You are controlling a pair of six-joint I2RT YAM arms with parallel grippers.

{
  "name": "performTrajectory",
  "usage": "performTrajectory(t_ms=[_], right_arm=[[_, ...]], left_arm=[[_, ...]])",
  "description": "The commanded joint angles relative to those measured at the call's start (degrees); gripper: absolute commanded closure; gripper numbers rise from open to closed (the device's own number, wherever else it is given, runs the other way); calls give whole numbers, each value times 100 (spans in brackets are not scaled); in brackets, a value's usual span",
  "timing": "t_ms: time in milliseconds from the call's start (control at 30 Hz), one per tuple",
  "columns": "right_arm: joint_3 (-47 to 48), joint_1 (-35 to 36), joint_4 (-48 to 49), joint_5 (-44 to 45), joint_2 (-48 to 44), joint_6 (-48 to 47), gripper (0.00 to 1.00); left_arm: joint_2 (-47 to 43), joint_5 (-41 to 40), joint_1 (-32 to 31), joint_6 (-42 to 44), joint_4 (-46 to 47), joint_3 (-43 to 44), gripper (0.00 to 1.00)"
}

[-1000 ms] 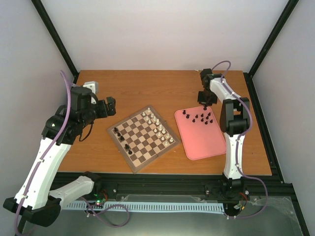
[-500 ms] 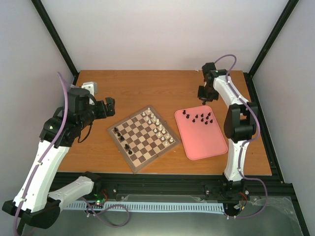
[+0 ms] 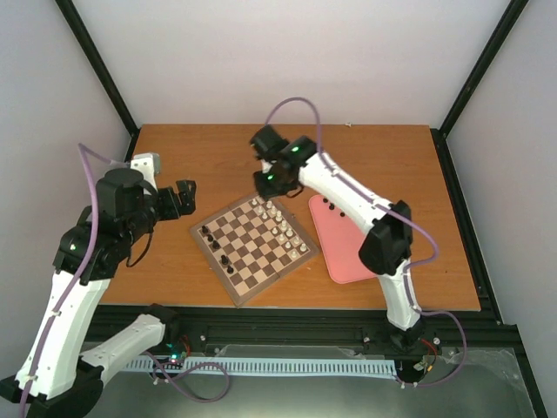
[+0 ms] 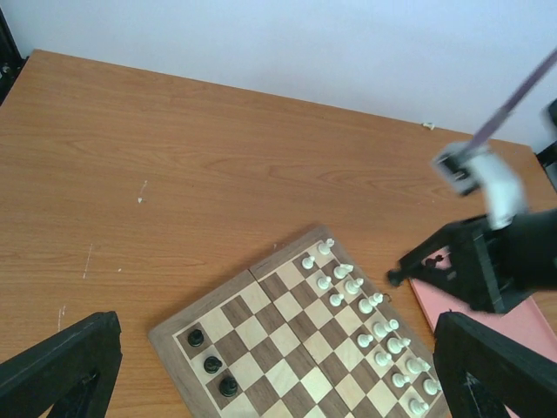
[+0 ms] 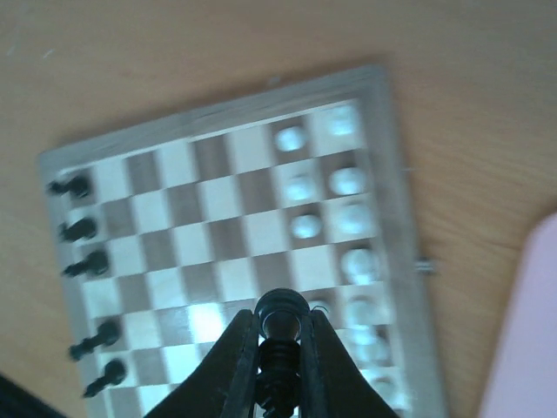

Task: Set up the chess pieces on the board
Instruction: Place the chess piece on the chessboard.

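Note:
The board (image 3: 217, 266) lies at an angle in the middle of the table, also seen from the left wrist (image 4: 261, 274). Several black chess pieces (image 5: 80, 231) stand along its left edge, cream ones (image 3: 280, 226) along its right. My right gripper (image 3: 265, 183) hovers over the board's far corner, shut on one black chess piece (image 5: 280, 305) that sits between its fingertips (image 5: 280, 324). More black pieces (image 3: 332, 206) stay on the pink tray, partly hidden by the arm. My left gripper (image 3: 185, 194) hangs open left of the board, nothing in it (image 4: 277, 322).
The pink tray (image 3: 357, 254) lies right of the board, with the right arm's forearm stretched across its far end. Bare wooden table surrounds the board, and black frame posts rise at the back corners.
The right arm has swung left from above the tray's far end to over the board's far corner, carrying the black piece. The left arm shifted slightly down and left.

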Motion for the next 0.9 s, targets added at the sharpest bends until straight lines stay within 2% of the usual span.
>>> performTrajectory(t_ms=[0, 200, 400, 867], right_arm=[[614, 772, -326, -135, 572, 220, 97], [937, 1515, -245, -277, 1041, 391, 97], [1071, 1954, -183, -229, 1338, 525, 97], [1228, 2193, 270, -92, 1940, 498, 97]], left_arm=[[-270, 120, 21, -145, -130, -9, 0], [-484, 185, 21, -151, -205, -2, 0], [-553, 141, 21, -41, -313, 70, 0], [-645, 277, 21, -5, -358, 42, 0]])
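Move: The held black chess piece is bound for the empty square between the black pieces on the board's left edge, about 12 cm back, 16 cm left and 17 cm below the right hand. The black piece just beyond that square is 9 cm back and 17 cm left; the one on its near side, 15 cm back and 15 cm left. The white corner piece stands 7 cm ahead, 4 cm left. From the left hand, the square is level forward, some 3 cm right and 33 cm down. The black chess piece, still pinched in the right gripper, sweeps left and back across the board, roughly 20 cm level, towards the gap in the black row, sinking all the way and by the end going mostly straight down, about 9 cm lower in all. The wrist turns some 15 degrees counter-clockwise. The empty left hand draws back about 3 cm. ##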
